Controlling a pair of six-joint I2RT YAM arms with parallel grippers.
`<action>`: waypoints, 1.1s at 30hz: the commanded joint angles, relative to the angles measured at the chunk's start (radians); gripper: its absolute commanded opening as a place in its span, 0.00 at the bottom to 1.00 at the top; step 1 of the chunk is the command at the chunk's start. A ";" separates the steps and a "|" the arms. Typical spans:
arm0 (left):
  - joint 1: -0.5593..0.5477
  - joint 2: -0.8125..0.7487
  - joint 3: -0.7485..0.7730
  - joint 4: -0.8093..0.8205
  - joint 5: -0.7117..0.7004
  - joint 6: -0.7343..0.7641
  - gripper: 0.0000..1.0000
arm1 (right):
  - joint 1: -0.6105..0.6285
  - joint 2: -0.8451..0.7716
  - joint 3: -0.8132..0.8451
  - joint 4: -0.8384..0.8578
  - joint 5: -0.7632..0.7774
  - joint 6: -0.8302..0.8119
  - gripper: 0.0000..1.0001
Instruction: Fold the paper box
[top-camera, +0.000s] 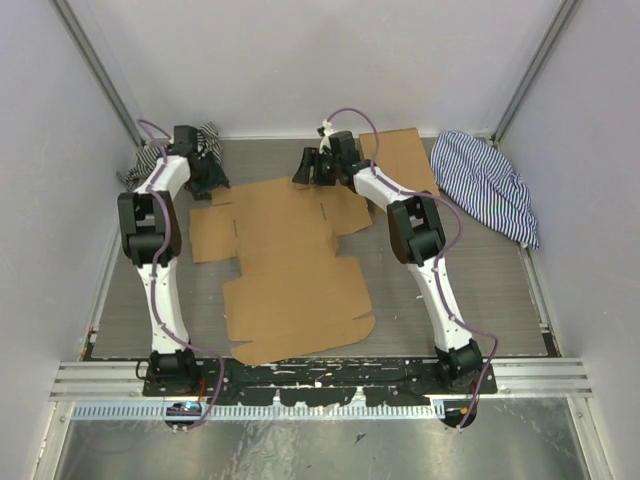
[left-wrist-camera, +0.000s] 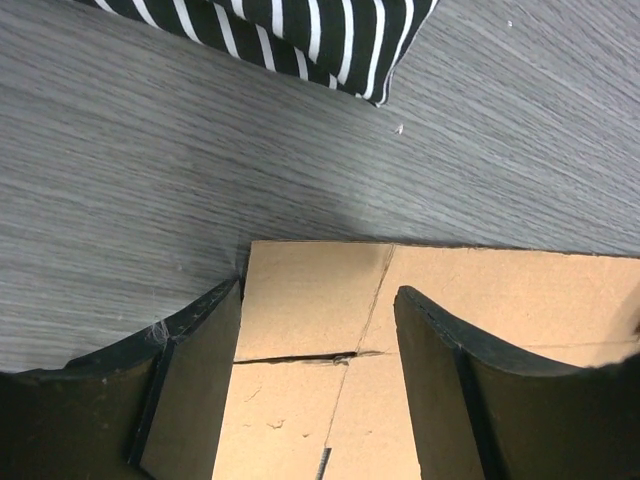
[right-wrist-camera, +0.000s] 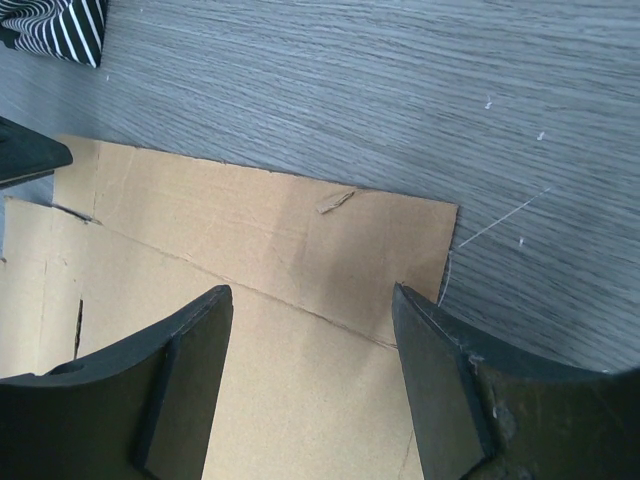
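The paper box (top-camera: 290, 265) is a large die-cut brown cardboard sheet lying flat in the middle of the table. My left gripper (top-camera: 207, 178) hovers at its back left corner. In the left wrist view its jaws (left-wrist-camera: 318, 292) stand open over a corner flap (left-wrist-camera: 310, 300) with a slit and a crease, and nothing is pinched. My right gripper (top-camera: 310, 166) sits at the sheet's back edge. It is open (right-wrist-camera: 312, 292) too, above a creased flap (right-wrist-camera: 250, 225) near the sheet's edge, and nothing is held.
A black-and-white striped cloth (top-camera: 205, 135) lies at the back left, just behind the left gripper. A blue-and-white striped cloth (top-camera: 487, 185) is bunched at the back right. Another flat brown cardboard piece (top-camera: 405, 150) lies behind the right arm. Walls close in on three sides.
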 joint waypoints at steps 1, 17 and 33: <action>-0.017 -0.067 -0.011 0.042 0.106 -0.046 0.69 | 0.002 0.032 0.006 -0.040 0.003 -0.008 0.70; -0.088 0.008 0.091 0.050 0.194 -0.102 0.68 | 0.003 0.029 0.000 -0.040 -0.001 -0.004 0.70; -0.101 0.126 0.180 -0.126 0.063 -0.114 0.64 | 0.001 -0.031 -0.058 -0.048 0.055 -0.009 0.71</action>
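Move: The left corner tab of the box sheet lies flat practically straight below the left hand's open fingers, some 2 cm down, with one finger at its outer edge. The far flap it hinges on is centred about 15 cm to the right and level with the hand. The left side panel lies some 13 cm back, and the striped cloth roughly 11 cm ahead and 10 cm left. From the right hand, that tab is about 23 cm left and 4 cm back. With its left finger at the tab's outer edge, the left hand lifts the tab up and over: it rises about 5 cm, swings some 9 cm right over the far flap, then sinks back down onto the folded tab, rolling about 10 degrees with its fingers still open. The right hand stays at the other, already folded corner tab. ##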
